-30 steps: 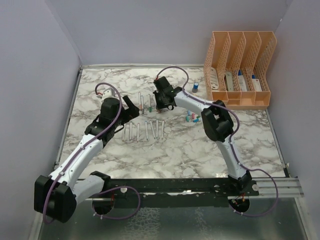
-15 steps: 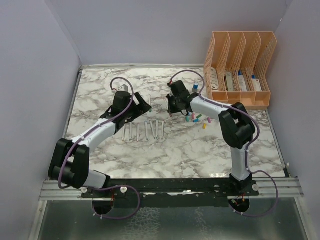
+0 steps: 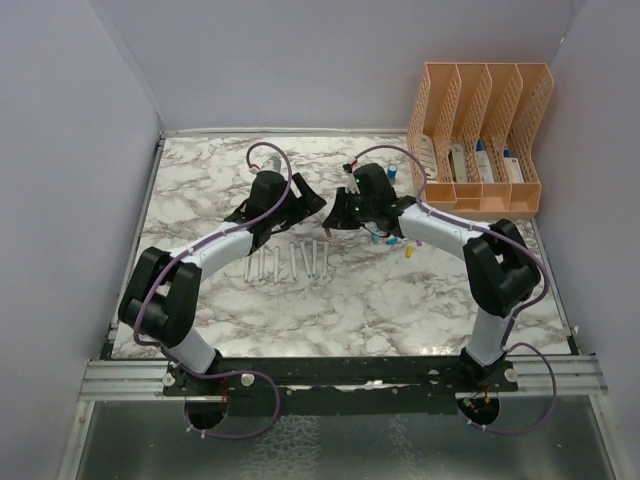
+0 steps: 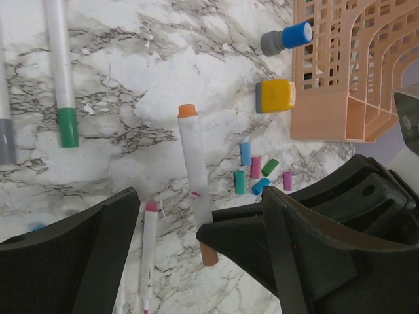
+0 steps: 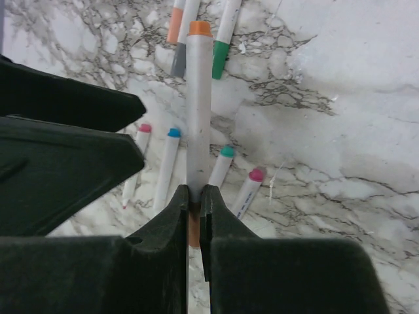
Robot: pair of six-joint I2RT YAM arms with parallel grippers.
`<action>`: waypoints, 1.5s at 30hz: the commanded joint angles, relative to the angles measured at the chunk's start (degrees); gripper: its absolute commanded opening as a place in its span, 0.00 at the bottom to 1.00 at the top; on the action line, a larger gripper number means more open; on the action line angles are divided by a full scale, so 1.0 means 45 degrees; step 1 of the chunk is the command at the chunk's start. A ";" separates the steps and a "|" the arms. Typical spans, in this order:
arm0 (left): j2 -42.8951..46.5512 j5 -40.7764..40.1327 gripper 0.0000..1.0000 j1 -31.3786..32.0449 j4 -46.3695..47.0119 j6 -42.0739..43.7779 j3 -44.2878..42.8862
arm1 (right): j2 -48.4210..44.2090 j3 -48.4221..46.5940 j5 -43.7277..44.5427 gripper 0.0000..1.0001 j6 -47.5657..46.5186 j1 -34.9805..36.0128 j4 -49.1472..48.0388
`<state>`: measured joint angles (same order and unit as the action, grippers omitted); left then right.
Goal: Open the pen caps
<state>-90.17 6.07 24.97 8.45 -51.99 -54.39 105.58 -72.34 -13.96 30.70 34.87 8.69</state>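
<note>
My right gripper (image 5: 194, 191) (image 3: 338, 212) is shut on a white pen (image 5: 198, 104) near its lower orange cap (image 5: 194, 232), holding it above the marble table. That same pen (image 4: 194, 167) lies between the wide open jaws of my left gripper (image 4: 196, 193) (image 3: 308, 205), and neither left finger touches it. Its other end is also orange (image 4: 188, 110). Several loose pen caps (image 4: 255, 171) (image 3: 388, 240), blue, pink, green, teal and purple, lie on the table to the right. A row of pens (image 3: 290, 262) lies below the grippers.
An orange file organizer (image 3: 480, 140) (image 4: 340, 85) stands at the back right. Beside it stand a stubby blue item (image 4: 288, 38) and a stubby yellow item (image 4: 275, 95). A green-capped pen (image 4: 62, 72) and a pink-tipped pen (image 4: 149, 255) lie on the marble.
My left arm has swung right to the pen held by my right gripper, and its jaws have narrowed somewhat. The right gripper has risen with the pen.
</note>
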 commanded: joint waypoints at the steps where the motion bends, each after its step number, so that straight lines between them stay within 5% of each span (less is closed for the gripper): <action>1: -0.0440 -0.0450 0.77 0.0402 0.0589 -0.0190 -0.0469 | -0.0804 0.0445 -0.1301 0.01 0.1596 0.0078 -0.1485; 6: -0.0509 -0.0739 0.75 0.0602 0.0570 -0.0200 -0.0479 | -0.1210 0.0928 -0.1810 0.01 0.2296 0.0083 -0.2284; 21: -0.0476 -0.0723 0.47 0.0681 0.1046 -0.0523 -0.0332 | -0.1380 0.1050 -0.2345 0.01 0.2918 0.0082 -0.2725; 32: -0.0430 -0.0628 0.00 0.0701 0.1176 -0.0576 -0.0216 | -0.1331 0.1056 -0.2585 0.02 0.2841 0.0082 -0.2832; 36: -0.0397 -0.0604 0.00 0.0700 0.1101 -0.0567 -0.0284 | -0.1031 0.0524 -0.2850 0.40 0.2240 0.0083 -0.2065; 39: -0.0394 -0.0634 0.00 0.0701 0.0975 -0.0490 -0.0487 | -0.0928 0.0460 -0.2943 0.48 0.1994 0.0083 -0.1710; 45: -0.0549 -0.0645 0.00 0.0701 0.0876 -0.0359 -0.0876 | -0.0905 0.0671 -0.3092 0.48 0.1861 0.0083 -0.1583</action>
<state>-92.05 3.33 27.88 11.53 -54.50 -55.88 101.56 -68.31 -25.85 40.53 34.87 0.62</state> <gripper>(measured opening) 0.141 0.494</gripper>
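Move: The orange-capped pen is upright in the right gripper, pinched near the cap, its middle about 2 cm ahead, 2 left and 3 above the right hand. The open left fingers wait some 6 cm left of the right hand and 8 above. From the left hand, the pen's middle lies about 2 cm ahead, 4 right and 5 below; the green-capped pen is 13 ahead and the pink uncapped pen 3 back and 6 right, both 16 below. Lift the held pen about 5 cm with the right gripper, easing it left and slightly back and rolling the hand some 15 degrees so its left side rises. Ease the left gripper about 2 cm right and close it on the white barrel, above the right fingers. Only then open the right fingers about halfway, drawing back about a centimetre, with the cap still between them. ##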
